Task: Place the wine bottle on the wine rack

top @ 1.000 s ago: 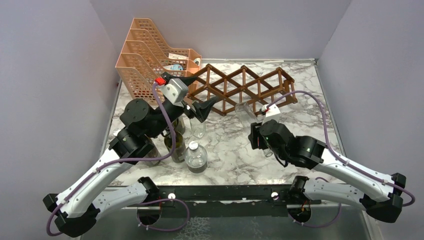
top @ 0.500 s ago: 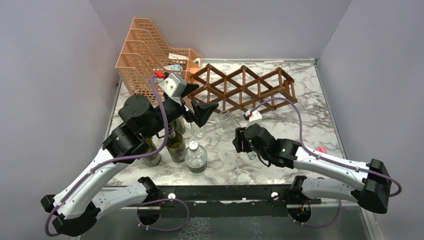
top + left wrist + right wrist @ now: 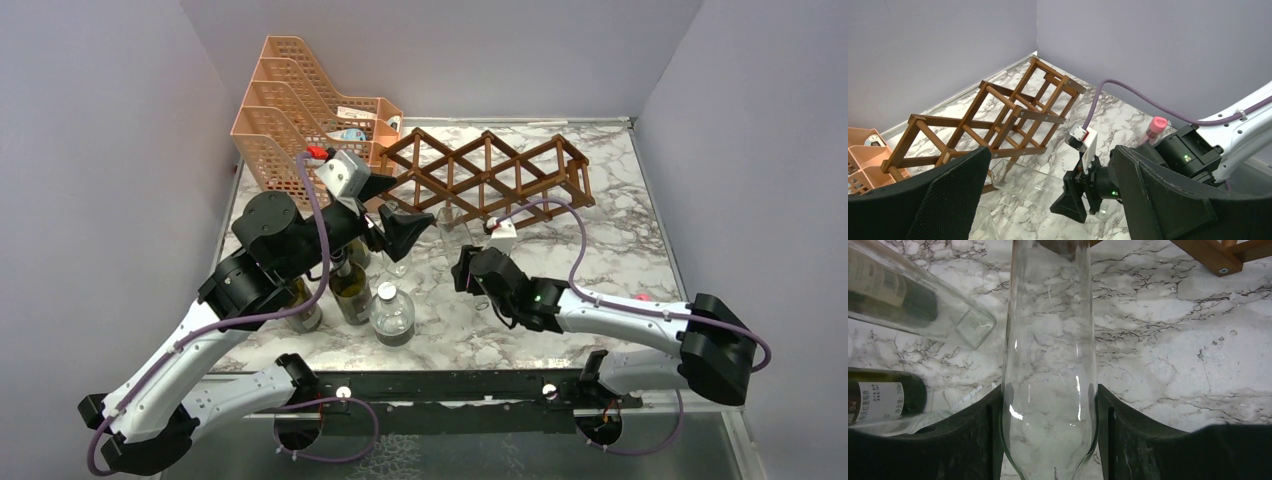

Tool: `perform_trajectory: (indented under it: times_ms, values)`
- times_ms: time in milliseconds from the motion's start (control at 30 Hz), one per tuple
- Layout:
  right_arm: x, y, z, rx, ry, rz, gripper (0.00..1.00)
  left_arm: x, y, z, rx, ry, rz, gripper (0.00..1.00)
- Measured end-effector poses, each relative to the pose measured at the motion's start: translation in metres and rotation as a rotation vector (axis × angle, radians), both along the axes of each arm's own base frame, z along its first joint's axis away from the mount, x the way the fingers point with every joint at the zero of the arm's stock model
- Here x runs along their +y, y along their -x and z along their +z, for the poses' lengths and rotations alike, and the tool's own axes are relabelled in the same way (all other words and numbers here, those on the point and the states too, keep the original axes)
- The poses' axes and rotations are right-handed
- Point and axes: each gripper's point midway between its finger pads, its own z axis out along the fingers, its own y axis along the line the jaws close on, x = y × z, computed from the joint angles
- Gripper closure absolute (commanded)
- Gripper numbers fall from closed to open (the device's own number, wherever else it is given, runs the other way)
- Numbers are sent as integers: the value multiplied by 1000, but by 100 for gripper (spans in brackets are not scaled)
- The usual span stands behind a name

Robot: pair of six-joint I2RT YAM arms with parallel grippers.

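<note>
A clear, empty wine bottle [image 3: 1050,365] lies level in my right gripper [image 3: 1048,432], whose black fingers [image 3: 973,440] press both sides of its upper body. From above, that right gripper [image 3: 468,272] is at mid table, and the wine bottle [image 3: 450,232] points its base toward the reddish-brown lattice wine rack [image 3: 490,175]. No gap of marble shows between bottle and rack. My left gripper [image 3: 395,208] hovers open just left of the bottle, holding nothing. In the left wrist view the wine bottle [image 3: 1023,182] lies below the wine rack [image 3: 998,120], between the wide-apart fingers [image 3: 923,200].
A peach perforated file tray [image 3: 290,110] stands at the back left. Several upright bottles cluster under the left arm, among them a capped clear one [image 3: 392,315] and a dark green one [image 3: 350,290]. A pink-capped item [image 3: 643,298] lies at the right. Purple walls enclose the table.
My right arm has swung left and forward, carrying the bottle toward the middle of the table. The left gripper has shifted slightly toward the table's front and stays open.
</note>
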Motion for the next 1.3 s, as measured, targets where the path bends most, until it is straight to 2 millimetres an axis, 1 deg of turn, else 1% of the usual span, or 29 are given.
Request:
perform_trajectory:
  times_ms: [133,267,433,667,800,1067,1300]
  values:
    - [6,-6,-8,9,-32,-40,99,0,3,2,-4,4,-11,1]
    - [11,-11,-17,17,-59,-83,99,-5,0,-1,4,-5,-19,1]
    - [15,-24,-14,-16,-96,-135,99,-9,-4,-6,15,-17,-19,1]
    - [21,-44,-12,-44,-117,-193,99,-3,2,2,-2,6,-19,1]
    - [22,-53,-14,-56,-127,-212,99,0,4,5,-8,13,-19,1]
    - [23,-84,-21,-99,-140,-242,99,1,5,6,-10,16,-17,1]
    - [29,-109,-18,-129,-166,-269,99,3,7,8,-16,21,-17,1]
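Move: The right hand still grips the clear wine bottle near its shoulder, base forward; the wine rack's near opening lies about 16 cm ahead, 5 cm left and 4 cm below. A clear square bottle stands roughly 18 cm left and 3 cm ahead of this hand, the capped bottle some 19 cm left and 17 cm back. From the left hand, the opening is about 7 cm ahead, 9 cm right and 32 cm below. The right hand feeds its wine bottle base-first some 11 cm forward into the rack, turning 15 degrees clockwise. ##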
